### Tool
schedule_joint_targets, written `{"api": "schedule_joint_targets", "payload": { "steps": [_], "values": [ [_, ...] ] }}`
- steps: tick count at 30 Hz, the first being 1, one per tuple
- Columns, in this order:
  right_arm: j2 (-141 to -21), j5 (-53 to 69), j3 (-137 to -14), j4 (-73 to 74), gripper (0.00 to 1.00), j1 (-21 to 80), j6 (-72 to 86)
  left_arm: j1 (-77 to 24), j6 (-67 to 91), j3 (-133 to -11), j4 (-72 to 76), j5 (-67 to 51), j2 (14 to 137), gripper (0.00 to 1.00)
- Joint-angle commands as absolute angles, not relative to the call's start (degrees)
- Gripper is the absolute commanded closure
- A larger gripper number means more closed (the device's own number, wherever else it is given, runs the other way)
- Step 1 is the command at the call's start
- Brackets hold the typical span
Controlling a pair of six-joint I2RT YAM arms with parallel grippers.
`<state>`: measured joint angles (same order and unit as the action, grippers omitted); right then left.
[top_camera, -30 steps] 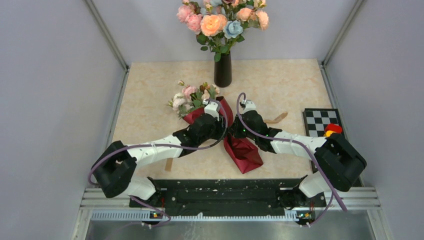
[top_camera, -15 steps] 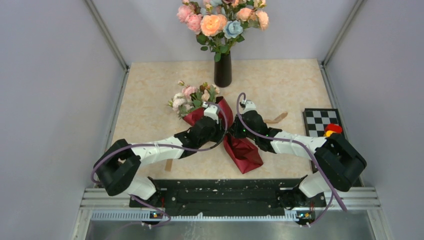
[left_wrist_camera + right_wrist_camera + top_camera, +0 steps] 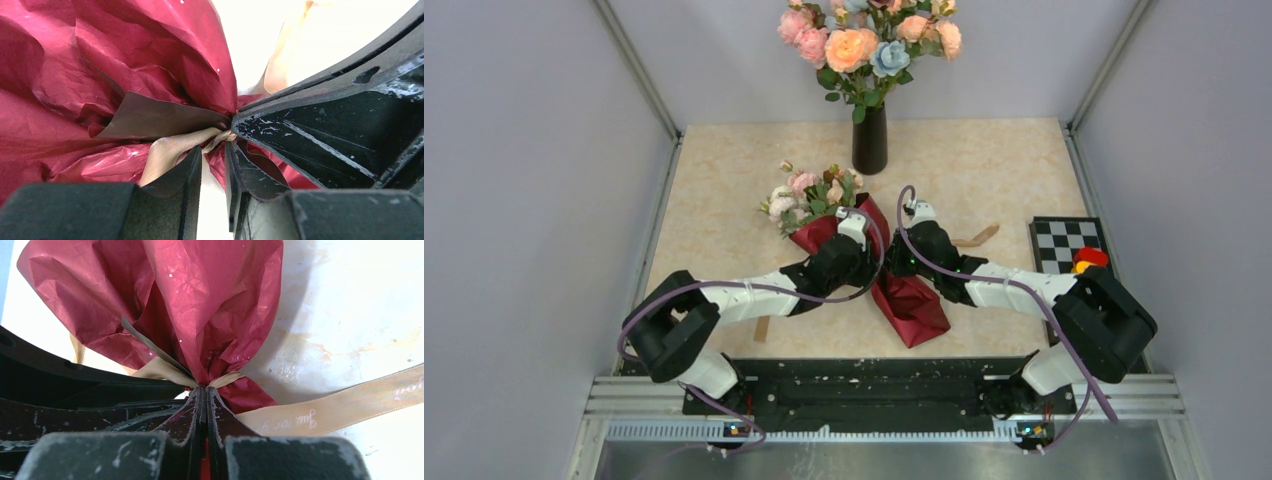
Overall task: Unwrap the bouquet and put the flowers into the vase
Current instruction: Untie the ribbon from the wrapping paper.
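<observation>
The bouquet (image 3: pixel 911 300) lies mid-table in crinkled maroon paper, its small pale flowers (image 3: pixel 807 194) pointing to the far left. The black vase (image 3: pixel 870 140) stands behind it. Both grippers meet at the tied waist. My right gripper (image 3: pixel 203 389) (image 3: pixel 891 262) is shut, pinching the tan ribbon (image 3: pixel 200 290) right at the knot. My left gripper (image 3: pixel 214 150) (image 3: pixel 870 256) has its jaws a narrow gap apart, tips against the knot. A ribbon (image 3: pixel 165 152) loop runs past its left finger, and table shows through the gap.
The vase holds large peach, pink and blue blooms (image 3: pixel 869 45). A loose ribbon tail (image 3: pixel 976 238) trails to the right of the bouquet. A checkerboard (image 3: pixel 1064 243) with a red object (image 3: pixel 1091 257) sits at the right edge. Grey walls enclose the table.
The left arm has come down toward the knot and its jaws have narrowed. The right arm and the bouquet have stayed still.
</observation>
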<state>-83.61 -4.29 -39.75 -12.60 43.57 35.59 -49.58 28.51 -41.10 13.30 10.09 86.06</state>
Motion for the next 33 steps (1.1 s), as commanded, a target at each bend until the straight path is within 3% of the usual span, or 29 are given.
{"api": "schedule_joint_targets", "payload": {
  "steps": [1, 22, 26, 31, 33],
  "values": [
    [-83.27, -3.43, -41.31, -14.67, 1.00, 42.98, 35.13, -49.57, 26.98, -43.07, 15.45, 9.77, 87.67, 0.72],
    [-84.98, -1.42, -41.31, -14.71, 1.00, 42.98, 35.17, -49.57, 19.61, -45.77, 15.53, 14.91, 90.88, 0.68],
    [-84.99, -1.27, -41.06, -14.55, 1.00, 42.98, 35.12, -49.57, 18.84, -45.99, 15.92, 15.47, 91.40, 0.75],
    [-84.99, -1.51, -40.66, -14.49, 1.00, 42.98, 35.12, -49.62, 18.76, -44.84, 16.69, 15.74, 90.79, 1.00],
    [-84.84, -2.00, -40.40, -14.59, 1.00, 42.98, 35.17, -49.57, 19.29, -43.88, 17.23, 15.68, 89.98, 1.00]
  ]
}}
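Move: The ribbon's knot lies right at the left hand's slightly parted fingertips, about 1 cm ahead, 1 cm to the right and 1 cm below. The shut right fingers are already at that knot, about 1 cm to their left. From the left hand, the flower heads lie some 13 cm ahead and 13 cm to the left, and the paper's bunched tail about 9 cm back and 6 cm to the right, both slightly lower. The left fingers pinch the twisted ribbon at the knot, right beside the right hand's tips. To get there the left hand sinks about 1 cm, then eases forward some 1.5 cm, rolling its left side up a little, and its part-open fingers shut fully only at the end. The right hand stays in place and keeps its shut grip on the ribbon. ##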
